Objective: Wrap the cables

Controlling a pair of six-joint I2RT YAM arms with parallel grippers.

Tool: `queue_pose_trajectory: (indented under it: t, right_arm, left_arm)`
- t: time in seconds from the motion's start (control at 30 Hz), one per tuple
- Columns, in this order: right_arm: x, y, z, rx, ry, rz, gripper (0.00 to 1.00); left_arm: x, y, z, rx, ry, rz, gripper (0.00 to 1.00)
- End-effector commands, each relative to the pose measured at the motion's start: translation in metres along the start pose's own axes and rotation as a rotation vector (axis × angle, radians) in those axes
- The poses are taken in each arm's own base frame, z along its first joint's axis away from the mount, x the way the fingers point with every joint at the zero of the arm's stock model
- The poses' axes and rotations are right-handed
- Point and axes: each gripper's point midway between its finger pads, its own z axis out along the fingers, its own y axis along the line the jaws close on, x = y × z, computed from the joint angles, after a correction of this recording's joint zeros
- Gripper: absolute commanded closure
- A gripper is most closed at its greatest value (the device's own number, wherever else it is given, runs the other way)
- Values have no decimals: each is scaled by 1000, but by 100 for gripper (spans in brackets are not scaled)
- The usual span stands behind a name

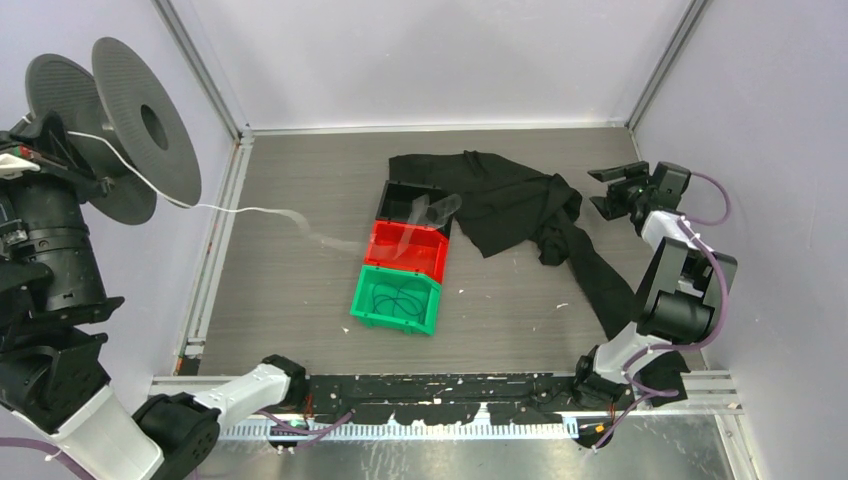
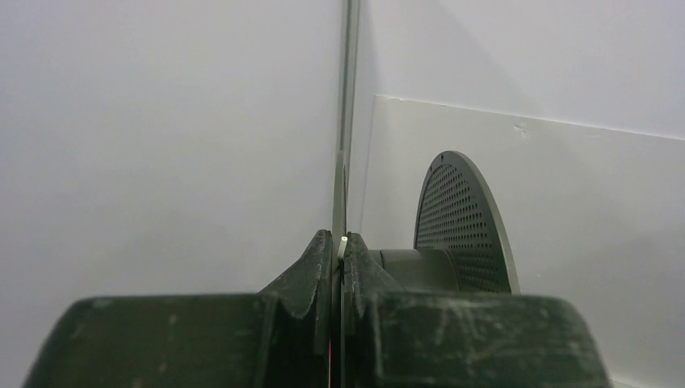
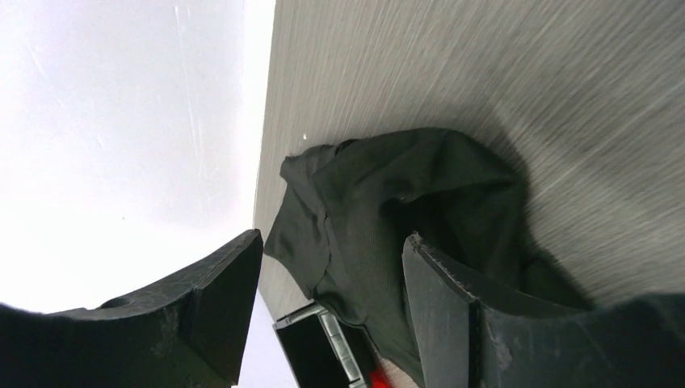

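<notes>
A thin white cable (image 1: 235, 210) runs from the dark grey spool (image 1: 140, 120) at the far left down across the table towards the bins, where it blurs. My left gripper (image 1: 50, 145) is raised beside the spool. In the left wrist view the left gripper (image 2: 339, 246) is shut on the cable's white end (image 2: 343, 242), with the perforated spool disc (image 2: 464, 226) just behind to the right. My right gripper (image 1: 610, 190) hovers open at the far right next to a black cloth (image 1: 510, 210). In the right wrist view the right gripper (image 3: 333, 238) holds nothing, and the cloth (image 3: 388, 186) lies beyond it.
A black bin (image 1: 410, 200), a red bin (image 1: 405, 250) and a green bin (image 1: 395, 300) stand in a row mid-table; dark cable loops lie in the green one. The black cloth trails towards the right arm's base. Walls enclose the table on three sides.
</notes>
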Motion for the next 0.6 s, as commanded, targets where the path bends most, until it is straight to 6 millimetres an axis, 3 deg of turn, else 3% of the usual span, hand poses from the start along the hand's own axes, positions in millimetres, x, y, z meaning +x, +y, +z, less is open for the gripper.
queue_pose_trajectory:
  t: [0.0, 0.1, 0.27, 0.37, 0.57]
  right_arm:
    - [-17, 8, -4, -20, -73, -30, 31]
    - [-14, 16, -7, -39, -60, -67, 32]
    - [14, 70, -27, -119, -28, -278, 34]
    - [50, 123, -45, -245, 11, -446, 33]
    - [148, 217, -99, -646, 141, -699, 33]
  left_arm:
    - [-29, 15, 0, -55, -94, -65, 100]
    - [-24, 6, 3, -23, -82, -61, 100]
    - [-16, -26, 7, 110, -59, -87, 100]
    - [-8, -57, 12, 226, -29, -99, 100]
    - [20, -123, 11, 482, 86, -121, 100]
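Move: From the open right hand, the cable's flying loose end is about 34 cm to the left, some 3 cm back and perhaps 3 cm higher. The dark shirt lies roughly 19 cm to the left, level in reach and 14 cm below; the black box is 38 cm to the left, about 1 cm back and 12 cm lower. The left hand already pinches the spool's flange: the spool's middle is about 7 cm ahead, 3 cm to its right and 2 cm above. Swinging left and upward after a near standstill, the empty right hand rises off the right side across the shirt towards the spool, about 13 cm left and 12 cm up, fingers tipping up and turning counter-clockwise, staying open. The left hand keeps its pinch on the flange and late on brings the spool right about 6 cm and a little forward, turning some 15 degrees clockwise. ##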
